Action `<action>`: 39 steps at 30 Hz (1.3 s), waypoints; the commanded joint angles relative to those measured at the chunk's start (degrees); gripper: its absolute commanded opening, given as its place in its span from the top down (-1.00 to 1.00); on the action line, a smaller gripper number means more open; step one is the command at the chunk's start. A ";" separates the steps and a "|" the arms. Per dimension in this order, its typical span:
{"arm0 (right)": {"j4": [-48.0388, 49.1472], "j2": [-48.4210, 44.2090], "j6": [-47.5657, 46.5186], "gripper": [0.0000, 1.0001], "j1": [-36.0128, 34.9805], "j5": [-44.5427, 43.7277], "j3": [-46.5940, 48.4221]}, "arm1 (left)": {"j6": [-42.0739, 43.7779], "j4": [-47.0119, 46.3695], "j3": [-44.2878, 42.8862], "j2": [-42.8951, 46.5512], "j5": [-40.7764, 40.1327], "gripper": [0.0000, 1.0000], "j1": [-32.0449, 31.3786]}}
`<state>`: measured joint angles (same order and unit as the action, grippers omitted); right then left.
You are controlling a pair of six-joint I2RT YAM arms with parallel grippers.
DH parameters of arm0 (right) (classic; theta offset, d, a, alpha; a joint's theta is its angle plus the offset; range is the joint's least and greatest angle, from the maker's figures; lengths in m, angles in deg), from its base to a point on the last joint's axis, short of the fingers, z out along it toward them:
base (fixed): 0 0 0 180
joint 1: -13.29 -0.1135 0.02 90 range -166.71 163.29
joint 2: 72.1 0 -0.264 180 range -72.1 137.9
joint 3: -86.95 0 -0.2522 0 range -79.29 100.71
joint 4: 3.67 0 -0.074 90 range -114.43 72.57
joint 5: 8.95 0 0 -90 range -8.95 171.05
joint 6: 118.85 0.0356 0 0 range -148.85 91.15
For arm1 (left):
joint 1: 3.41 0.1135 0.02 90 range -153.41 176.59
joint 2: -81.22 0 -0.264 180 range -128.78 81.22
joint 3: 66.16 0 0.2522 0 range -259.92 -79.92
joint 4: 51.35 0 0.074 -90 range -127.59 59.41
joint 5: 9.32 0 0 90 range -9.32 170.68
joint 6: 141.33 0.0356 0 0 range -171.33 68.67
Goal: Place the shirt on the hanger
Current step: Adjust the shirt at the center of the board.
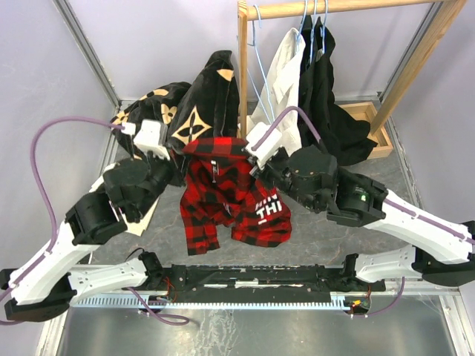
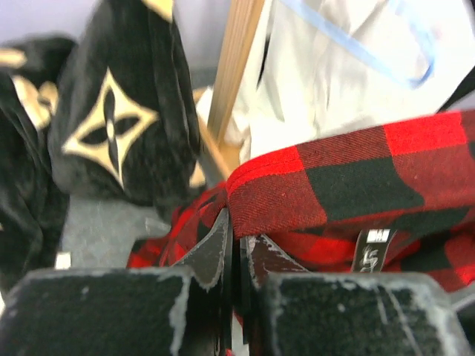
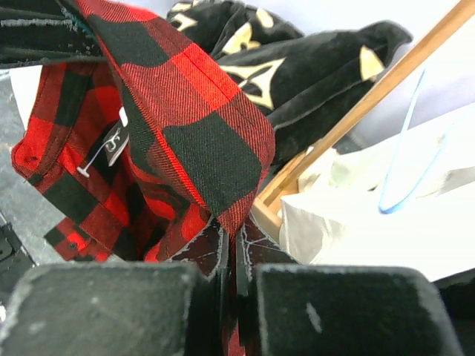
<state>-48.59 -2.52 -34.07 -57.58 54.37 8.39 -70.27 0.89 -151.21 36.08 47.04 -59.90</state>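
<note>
The red-and-black plaid shirt [image 1: 230, 189] hangs lifted between my two grippers, its lower part with white lettering resting on the table. My left gripper [image 1: 180, 152] is shut on the left end of the collar [image 2: 312, 178]; the fabric runs down between its fingertips [image 2: 223, 237]. My right gripper [image 1: 254, 159] is shut on the collar's right end [image 3: 223, 156], pinched at the fingertips [image 3: 256, 248]. The light-blue wire hanger [image 1: 257, 67] hangs by its hook from the rail, behind the shirt and apart from it. It also shows as a thin blue wire hanger [image 2: 371, 55] [image 3: 404, 174] against white cloth.
A pale wooden rail [image 1: 334, 7] on an upright post [image 1: 242, 74] carries a white shirt [image 1: 286, 70] and a black garment [image 1: 326, 96]. Black fabric with tan motifs [image 1: 197, 104] lies heaped at the back left. The rail's wooden base [image 1: 371, 122] sits at right.
</note>
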 commanded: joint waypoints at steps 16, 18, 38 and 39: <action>8.81 12.52 -18.33 1.00 0.12 0.74 51.29 | 33.22 -14.90 -62.78 -29.28 -1.11 0.95 0.36; 7.16 12.33 -17.70 1.00 0.12 0.67 51.61 | 32.75 -15.27 -62.34 -28.83 -1.03 0.95 0.39; 4.01 -9.37 19.88 1.00 0.44 -5.48 -19.17 | -13.19 -16.30 27.97 11.09 7.46 0.95 0.33; 4.12 -8.85 21.82 1.00 0.95 -7.01 -21.53 | -14.15 -17.29 29.80 10.50 6.49 0.95 0.34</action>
<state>-47.84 -9.55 -23.73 -57.80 55.18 -7.43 -73.31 -10.63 -126.94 47.38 57.24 -60.29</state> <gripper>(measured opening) 0.017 0.061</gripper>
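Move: Both grippers still pinch the upper corners of the shirt, which hangs between them. The centre of the board lies some 25 cm below both: about 4 cm back and 11 cm right of the left gripper, 4 cm back and 5 cm left of the right one. From the right gripper, the rack's left post stands about 12 cm ahead and 1 cm left. The black cushion is some 20 cm ahead of the left gripper and 2 cm right. Keep both grippers shut on the shirt and flick it: swing the two hands up together about 27 cm, fingers tipping up some 30 degrees on the left and rather less on the right. Then whip both straight back down towards the board, past where they began to about 9 cm lower, levelling the fingers again. ##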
